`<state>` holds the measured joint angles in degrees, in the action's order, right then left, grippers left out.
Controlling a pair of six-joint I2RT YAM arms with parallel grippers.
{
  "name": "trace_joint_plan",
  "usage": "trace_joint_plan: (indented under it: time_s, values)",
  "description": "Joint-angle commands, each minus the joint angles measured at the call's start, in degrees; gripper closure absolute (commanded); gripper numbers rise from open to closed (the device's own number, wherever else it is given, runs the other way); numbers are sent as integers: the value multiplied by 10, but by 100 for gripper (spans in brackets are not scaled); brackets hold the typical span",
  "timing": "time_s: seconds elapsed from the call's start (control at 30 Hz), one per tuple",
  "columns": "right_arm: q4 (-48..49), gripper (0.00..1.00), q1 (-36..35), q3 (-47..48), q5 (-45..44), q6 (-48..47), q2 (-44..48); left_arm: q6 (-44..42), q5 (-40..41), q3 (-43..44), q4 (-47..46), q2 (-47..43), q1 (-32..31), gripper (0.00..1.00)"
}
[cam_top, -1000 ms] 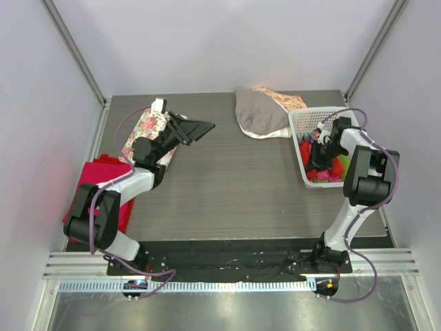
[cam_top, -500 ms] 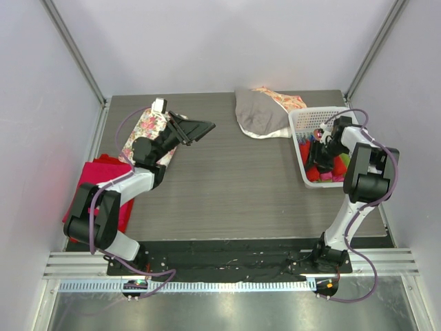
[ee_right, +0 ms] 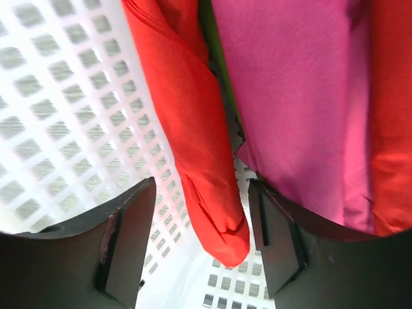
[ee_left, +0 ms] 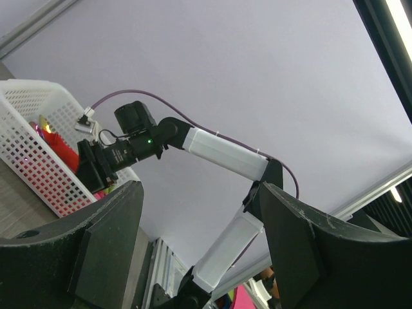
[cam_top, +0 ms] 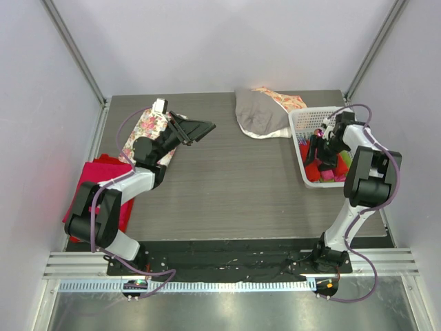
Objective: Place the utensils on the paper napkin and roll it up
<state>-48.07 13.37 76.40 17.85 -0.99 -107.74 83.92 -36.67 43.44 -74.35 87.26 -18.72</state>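
Note:
The paper napkin [ee_right: 193,129] is a bright red roll lying on the mesh floor of the white basket [cam_top: 296,123] at the right of the table. My right gripper [ee_right: 203,206] reaches down into the basket and stands open. The roll's end sits between its fingers [ee_right: 129,244] with gaps on both sides. In the top view this gripper [cam_top: 318,148] hangs over the basket's left half. My left gripper [cam_top: 205,127] is raised at the far left, open and empty, pointing right. No utensils show.
A pink roll [ee_right: 296,96] and a green sliver lie beside the red one in the basket. A grey and floral cloth heap [cam_top: 258,114] lies by the basket. A floral cloth [cam_top: 148,131] and a magenta-red cloth stack [cam_top: 96,179] are at the left.
My right gripper has opened and let go of the red roll, shifting slightly toward the far side of the basket. The left arm has not moved.

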Motion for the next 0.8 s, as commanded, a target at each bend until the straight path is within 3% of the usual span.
trace_joint_plan:
  time_s: [0.0, 0.2, 0.33, 0.37, 0.4, 0.47, 0.67, 0.77]
  values:
    - [-4, 32, 2, 34, -8, 3, 38, 1, 1, 1, -143, -1, 2, 23]
    - [-9, 29, 2, 66, 12, 5, 59, 1, 3, 0, -143, 2, 2, 22]
    - [-8, 18, 1, 112, 34, 9, 79, 6, 2, -2, -142, 3, 8, 18]
    - [-4, 16, 0, 119, 41, 26, 83, 10, 2, -4, -136, 1, 14, 5]
    - [0, 8, -2, 125, 48, 31, 89, 12, 2, -4, -127, 0, 18, 0]
    - [24, 1, -13, 138, 69, 49, 107, 9, -12, -1, -98, -9, 32, 0]
    - [143, 0, -111, 113, 55, 131, 161, -72, -65, 15, 129, -74, 75, 0]
    - [220, 0, -190, 70, 39, 175, 177, -196, -95, 65, 375, -105, 110, 0]
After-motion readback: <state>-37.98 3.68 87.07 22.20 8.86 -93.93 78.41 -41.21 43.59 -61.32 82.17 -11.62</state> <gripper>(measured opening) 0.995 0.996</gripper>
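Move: The red roll just laid in the basket still lies between the right hand's open fingers, its middle about 3 cm ahead, 2 cm to the left and 2 cm below. The pink roll is some 4 cm right and 2 cm ahead, the second red roll about 9 cm right and 5 cm ahead. The grey cloth lies roughly 19 cm ahead and 20 cm left. From the left hand that first roll is about 44 cm right, 4 cm ahead and 32 cm lower. Already loosened from the red roll, the right fingers come clear of it and spread fully as the hand climbs out of the basket, about 17 cm up and some 8 cm forward, gathering speed, then swinging left towards the basket's left rim while the wrist tips the fingers forward by roughly 30 degrees. Late on, the empty left hand opens fully and drifts about 4 cm, mostly left. ##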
